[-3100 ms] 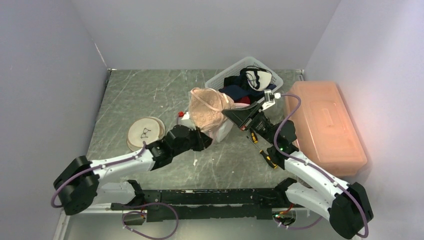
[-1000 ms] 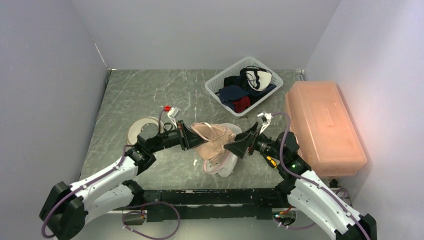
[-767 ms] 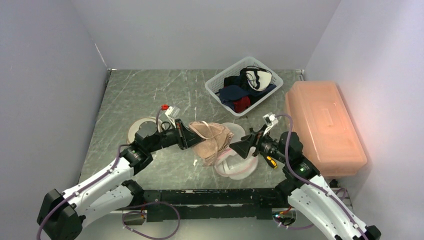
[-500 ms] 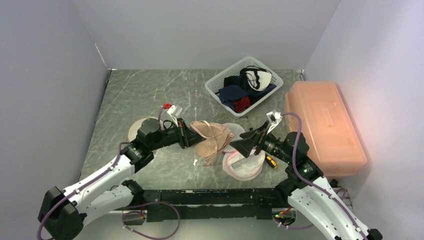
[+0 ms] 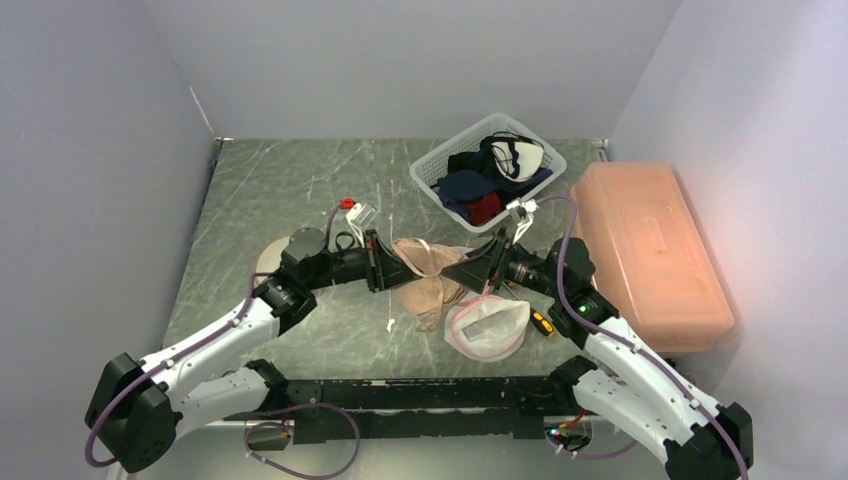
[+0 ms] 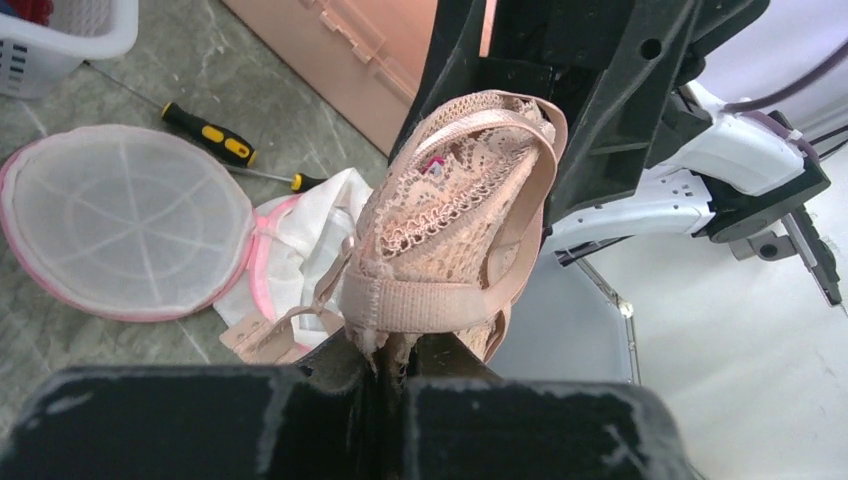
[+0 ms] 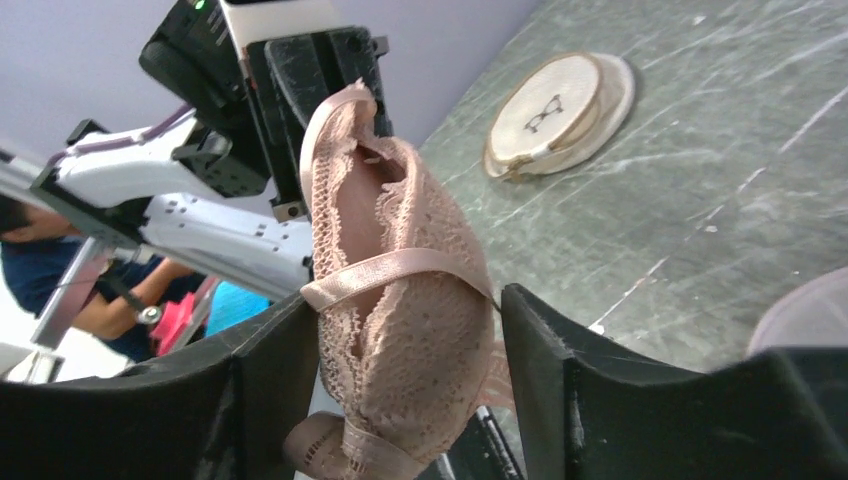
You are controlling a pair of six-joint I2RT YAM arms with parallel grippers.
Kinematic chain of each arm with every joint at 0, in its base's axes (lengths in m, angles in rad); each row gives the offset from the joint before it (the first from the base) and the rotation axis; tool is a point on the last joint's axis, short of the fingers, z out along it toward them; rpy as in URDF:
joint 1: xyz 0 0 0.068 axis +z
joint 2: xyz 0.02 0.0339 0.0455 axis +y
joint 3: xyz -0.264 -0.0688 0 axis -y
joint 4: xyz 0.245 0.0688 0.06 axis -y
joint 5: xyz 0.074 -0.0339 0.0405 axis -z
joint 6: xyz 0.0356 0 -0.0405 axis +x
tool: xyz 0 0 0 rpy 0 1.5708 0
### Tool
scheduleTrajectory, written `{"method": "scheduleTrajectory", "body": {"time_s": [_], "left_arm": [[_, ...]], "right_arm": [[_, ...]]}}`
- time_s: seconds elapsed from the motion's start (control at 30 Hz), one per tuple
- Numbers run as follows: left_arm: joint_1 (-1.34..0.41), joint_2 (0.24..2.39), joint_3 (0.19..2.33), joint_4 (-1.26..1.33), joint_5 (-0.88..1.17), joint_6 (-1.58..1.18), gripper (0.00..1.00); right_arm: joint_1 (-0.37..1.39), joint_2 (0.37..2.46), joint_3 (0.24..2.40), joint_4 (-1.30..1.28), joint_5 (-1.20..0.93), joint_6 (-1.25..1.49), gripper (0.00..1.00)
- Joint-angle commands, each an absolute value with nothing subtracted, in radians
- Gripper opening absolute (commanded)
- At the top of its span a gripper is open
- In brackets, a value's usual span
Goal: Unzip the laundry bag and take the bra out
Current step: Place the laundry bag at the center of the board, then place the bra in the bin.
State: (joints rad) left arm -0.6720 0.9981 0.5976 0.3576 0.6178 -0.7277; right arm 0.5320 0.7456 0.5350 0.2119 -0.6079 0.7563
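The beige lace bra hangs in the air between my two grippers, out of the laundry bag. My left gripper is shut on its band, and the cups stand up in front of it. My right gripper is open, one finger on each side of the bra's free end; the lace between them is not squeezed. The laundry bag, white mesh with a pink rim, lies open on the table below, its round panel flat.
A white basket of clothes stands at the back. A long orange lidded bin fills the right side. A yellow-handled screwdriver lies by the bag. A round beige case sits on the left of the table.
The laundry bag has dropped from between the grippers onto the table. My right gripper has swung back to the bra's free end, its jaws narrowing. My left gripper kept the bra, lifting it.
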Motion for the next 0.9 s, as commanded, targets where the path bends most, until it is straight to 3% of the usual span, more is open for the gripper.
{"method": "scheduleTrajectory", "body": {"time_s": [0.0,0.13,0.17,0.23,0.3,0.43,0.57,0.73,0.87], "left_arm": [[-0.672,1.03,0.664,0.414,0.652,-0.739,0.03],[-0.671,1.051,0.684,0.398,0.633,-0.744,0.05],[-0.672,1.051,0.689,0.38,0.621,-0.74,0.15],[-0.672,1.03,0.7,0.307,0.561,-0.729,0.48],[-0.672,0.97,0.707,0.195,0.435,-0.728,0.91],[-0.672,0.777,0.667,0.036,0.144,-0.743,0.93],[-0.672,0.61,0.632,-0.094,-0.011,-0.763,0.93],[-0.671,0.502,0.612,-0.242,-0.101,-0.79,0.93],[-0.672,0.474,0.599,-0.303,-0.097,-0.795,0.93]], "right_arm": [[0.535,0.808,0.579,0.373,-0.712,0.844,0.57],[0.538,0.849,0.588,0.397,-0.735,0.875,0.25],[0.537,0.844,0.596,0.375,-0.717,0.861,0.15],[0.537,0.821,0.649,0.274,-0.629,0.805,0.01],[0.53,0.804,0.733,0.14,-0.494,0.725,0.0],[0.488,0.83,0.903,-0.038,-0.18,0.669,0.0],[0.376,0.941,1.026,-0.075,-0.052,0.71,0.0],[0.295,1.124,1.14,-0.005,-0.027,0.748,0.0],[0.252,1.315,1.328,-0.095,-0.039,0.732,0.0]]}}
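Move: The bra hangs between my hands, its middle about 5 cm to the left of my right hand and 5 cm lower. The clothes basket is roughly 33 cm ahead of that hand, 10 cm to its right and 21 cm down. Below it lies the open laundry bag: round lid 8 cm ahead and 3 cm right, pouch 4 cm back and 9 cm right. The bra's middle is about 4 cm right, 1 cm back and 5 cm below my left hand. I finish shutting my right fingers on the bra, then open my left, handing it over. With the bra pinched, my right hand sweeps about 20 cm forward, 10 cm right and some 12 cm up towards the basket, sinking slightly at the end and turning 45 degrees clockwise. My emptied left hand backs off about 11 cm left, turning counter-clockwise. ##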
